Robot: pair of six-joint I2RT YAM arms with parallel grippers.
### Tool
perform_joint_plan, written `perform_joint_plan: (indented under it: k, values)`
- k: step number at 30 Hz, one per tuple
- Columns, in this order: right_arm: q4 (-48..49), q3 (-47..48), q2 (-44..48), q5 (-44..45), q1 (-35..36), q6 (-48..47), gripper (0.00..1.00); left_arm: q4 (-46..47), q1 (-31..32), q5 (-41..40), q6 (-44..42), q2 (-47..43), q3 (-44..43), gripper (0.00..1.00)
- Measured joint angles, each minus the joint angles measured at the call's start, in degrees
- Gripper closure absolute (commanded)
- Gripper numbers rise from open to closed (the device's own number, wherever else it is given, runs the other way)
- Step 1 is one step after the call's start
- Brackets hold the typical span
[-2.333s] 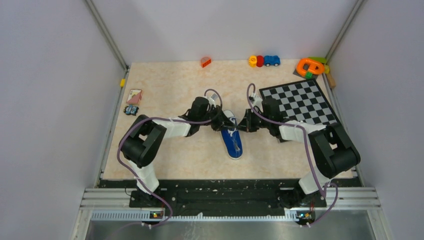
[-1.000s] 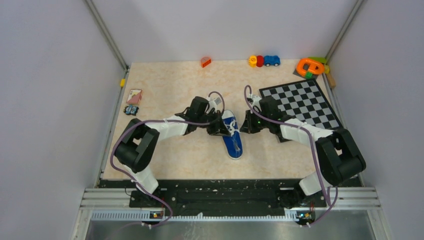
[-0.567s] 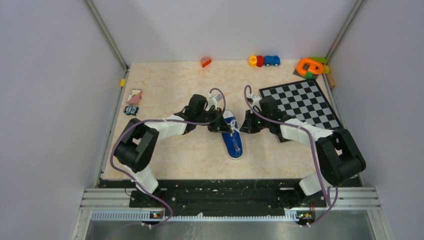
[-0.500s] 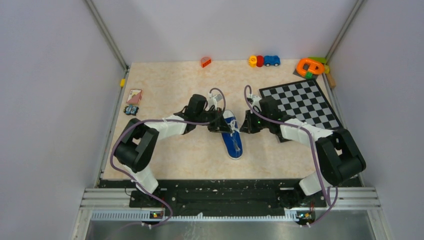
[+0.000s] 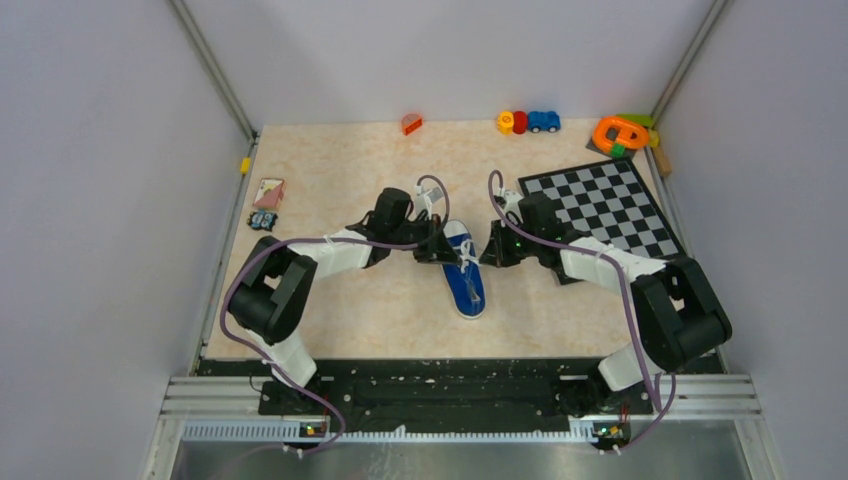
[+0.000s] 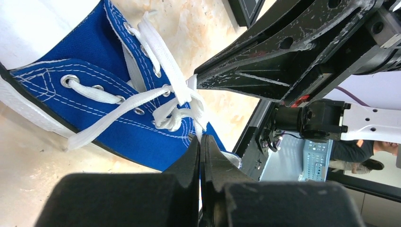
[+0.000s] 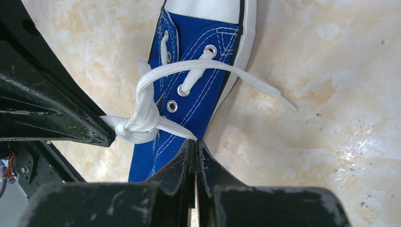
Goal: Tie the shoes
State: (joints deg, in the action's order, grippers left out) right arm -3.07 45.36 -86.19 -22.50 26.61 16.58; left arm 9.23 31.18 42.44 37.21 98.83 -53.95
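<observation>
The blue canvas shoe (image 5: 468, 290) lies in the middle of the table, its white toe cap away from the arms' bases. Its white laces (image 6: 179, 111) are bunched into a knot (image 7: 139, 125) over the tongue. My left gripper (image 5: 448, 255) sits at the shoe's left side, shut on a lace strand (image 6: 201, 139) that runs out of the knot. From the right, my right gripper (image 5: 485, 255) is shut on the opposite strand (image 7: 195, 142). Both strands look taut. One loose lace end (image 7: 265, 90) lies on the table beside the shoe.
A black-and-white chessboard (image 5: 600, 205) lies behind the right arm. Along the back edge sit an orange block (image 5: 411, 124), a small toy train with a blue car (image 5: 544, 121) and an orange ring toy (image 5: 622, 132). Cards (image 5: 267, 192) rest at the left edge.
Since the earliest frame both grippers have drawn a little apart across the shoe. Over the last second the left gripper edged slightly back; the right arm and shoe stayed still.
</observation>
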Motion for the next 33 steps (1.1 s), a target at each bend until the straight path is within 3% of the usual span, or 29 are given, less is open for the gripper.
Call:
perform_joint_plan:
  k: [21,33]
  values:
    - [-5.9,0.6,0.0,8.4,0.0,-0.1,1.0,-11.3,-0.1,-9.9,-8.5,0.4,1.2,1.0]
    - [-7.6,0.7,0.0,11.7,0.0,0.1,1.0,-12.0,-0.1,-11.8,-9.3,2.0,1.2,1.0]
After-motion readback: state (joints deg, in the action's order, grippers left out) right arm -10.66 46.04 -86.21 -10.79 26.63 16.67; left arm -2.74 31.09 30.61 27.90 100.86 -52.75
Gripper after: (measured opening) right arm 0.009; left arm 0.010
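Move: The left gripper holds its strand of lace over the shoe; the shoe's left edge lies about 4 cm to its left, some 7 cm below and roughly 1 cm farther out, the knot about 2 cm to its right, 2 cm ahead and 3 cm down. The right gripper, holding the other strand, is right above the shoe's right edge, some 4 cm up, with the knot about 4 cm to its left and 1 cm nearer, almost level in height. Draw the two held strands apart to tighten the knot, keeping both grippers shut. Bring the left gripper down about 7 cm and 4 cm to the left, to the shoe's left edge, rolling it some 15 degrees; meanwhile take the right gripper outward to the right past the right edge and a little down, about 4 cm in all, turning it slightly clockwise. ##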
